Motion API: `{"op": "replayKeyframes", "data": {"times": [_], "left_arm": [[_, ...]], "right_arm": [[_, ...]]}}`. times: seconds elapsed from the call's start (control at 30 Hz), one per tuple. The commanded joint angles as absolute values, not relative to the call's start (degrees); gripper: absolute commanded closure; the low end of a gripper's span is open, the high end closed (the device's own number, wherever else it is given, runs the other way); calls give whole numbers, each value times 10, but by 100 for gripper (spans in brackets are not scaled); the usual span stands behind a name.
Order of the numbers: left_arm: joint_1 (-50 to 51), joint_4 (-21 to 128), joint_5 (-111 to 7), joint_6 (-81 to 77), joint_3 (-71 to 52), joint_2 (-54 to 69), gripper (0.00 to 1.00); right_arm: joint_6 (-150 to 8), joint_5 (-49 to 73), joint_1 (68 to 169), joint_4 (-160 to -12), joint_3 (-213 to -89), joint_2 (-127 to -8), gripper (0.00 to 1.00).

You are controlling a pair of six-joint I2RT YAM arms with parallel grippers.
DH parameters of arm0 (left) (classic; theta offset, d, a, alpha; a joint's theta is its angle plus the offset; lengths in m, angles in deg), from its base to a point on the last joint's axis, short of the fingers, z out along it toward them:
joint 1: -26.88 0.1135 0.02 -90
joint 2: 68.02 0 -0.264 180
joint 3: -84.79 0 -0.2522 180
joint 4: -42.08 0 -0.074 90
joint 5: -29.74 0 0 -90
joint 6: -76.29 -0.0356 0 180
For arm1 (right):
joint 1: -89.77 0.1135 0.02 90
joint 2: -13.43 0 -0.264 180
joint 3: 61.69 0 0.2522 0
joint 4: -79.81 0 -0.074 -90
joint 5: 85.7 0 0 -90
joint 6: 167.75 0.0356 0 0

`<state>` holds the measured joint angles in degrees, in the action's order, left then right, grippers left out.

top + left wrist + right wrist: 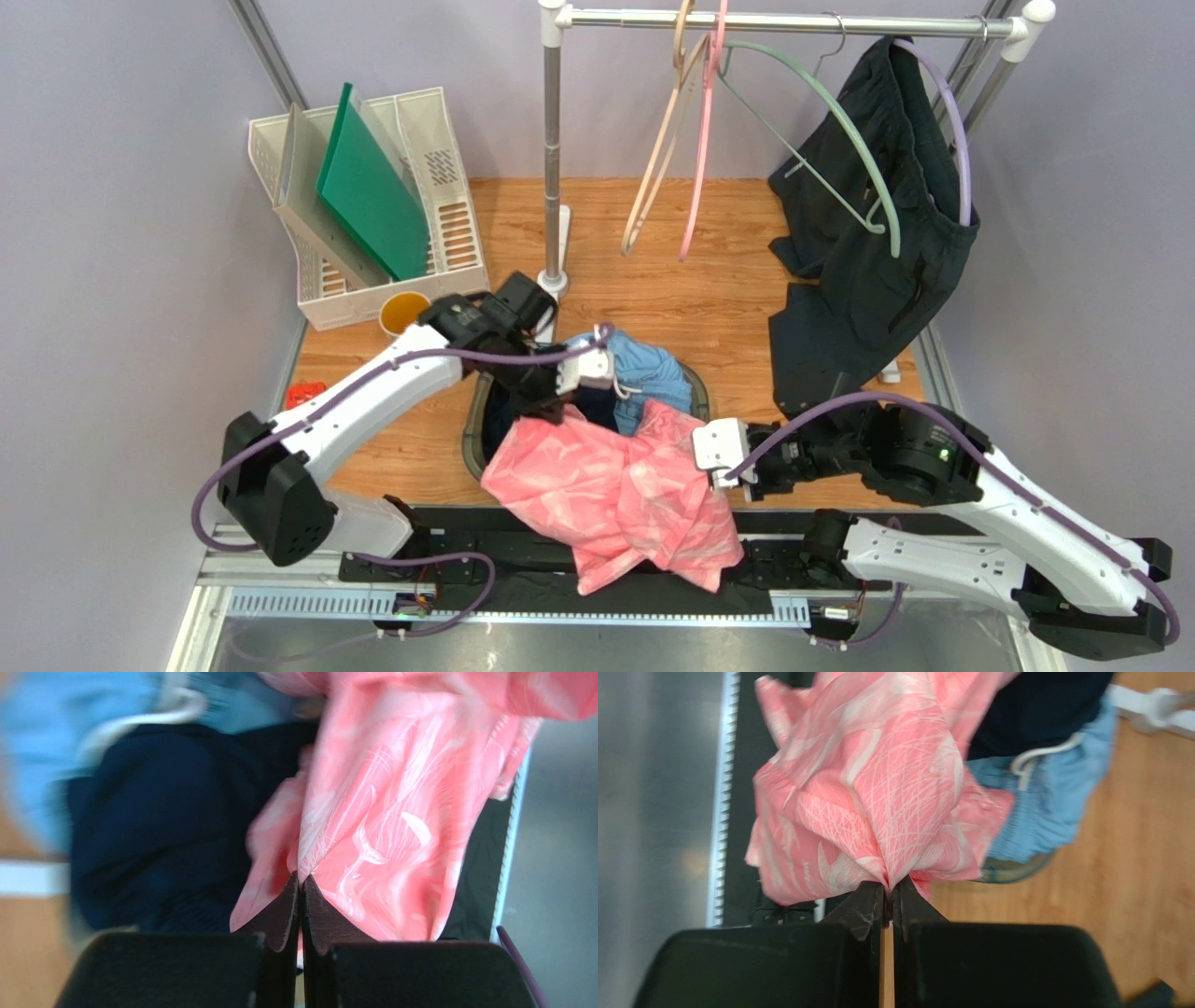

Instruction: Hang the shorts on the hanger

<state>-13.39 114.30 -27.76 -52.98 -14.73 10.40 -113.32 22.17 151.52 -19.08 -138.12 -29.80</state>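
The salmon-pink shorts (617, 490) are held up in the air by both grippers at the table's near edge, hanging over the black rail. My left gripper (558, 415) is at their far-left edge; in the left wrist view it (300, 876) is shut, with the shorts (393, 812) gathered into its tips. My right gripper (711, 469) is at their right side, and the right wrist view shows it (888, 884) shut on a fold of the shorts (878, 777). The sage-green hanger (850, 133) hangs empty on the clothes rail at the back right.
A basket (474, 420) behind the shorts holds a light blue garment (652, 371) and a navy one (161, 819). Beige and pink hangers (697, 168) and a lilac hanger with a dark garment (877, 238) share the rail. A white rack (421, 140) and a yellow cup (404, 311) stand at the back left.
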Motion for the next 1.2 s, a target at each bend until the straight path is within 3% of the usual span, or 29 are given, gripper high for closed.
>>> {"op": "replayKeyframes", "data": {"times": [0.0,0.2,0.3,0.4,0.5,0.53,0.63,0.73,0.83,0.9,1.03,1.17], "left_arm": [[-53,1192,-241,-498,10,27,100],[-17,1215,-270,-463,197,29,100],[-17,1199,-290,-451,200,23,100],[-21,1217,-248,-487,136,-2,100],[-86,1232,-281,-563,12,-18,100],[-131,1229,-293,-577,-26,-29,100],[-199,1199,-326,-610,-190,-40,100],[-224,1189,-327,-634,-238,-42,89],[-232,1244,-296,-662,-251,-51,73],[-232,1267,-287,-668,-245,-64,67],[-216,1298,-285,-634,-171,-66,62],[-112,1277,-191,-571,-88,-42,55]], "right_arm": [[-1107,52,1517,-270,-1483,-315,100],[-1167,-43,1515,-308,-1623,-389,100],[-1223,-58,1512,-310,-1633,-402,100],[-1261,-10,1511,-281,-1552,-370,100],[-1293,53,1512,-263,-1415,-338,77],[-1306,61,1513,-260,-1381,-321,59],[-1331,86,1514,-239,-1273,-298,30],[-1315,114,1514,-209,-1255,-284,10],[-1280,110,1514,-197,-1278,-282,9],[-1253,99,1514,-206,-1294,-282,10],[-1200,61,1510,-261,-1304,-286,11],[-1151,64,1489,-342,-1314,-303,15]]}}
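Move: The pink shorts already hang from both shut grippers, and the basket they are brought down on has its middle nearly under the left hand, about 3 cm to its right and 10 cm below. From the right hand the basket is some 15 cm to the left, 9 cm ahead and 18 cm down. The light blue clothing in it lies about 6 cm ahead of the left hand, 9 cm to its right and 8 cm below. The pink shorts are flung up and forward, then brought down over the basket: the left hand rises nearly 25 cm, the right about 15, both tipping up some 30 degrees. Both then drop steeply while drawing back. The right opens wide on the way down, the left partway near the bottom; both let go, then lift a few centimetres. ##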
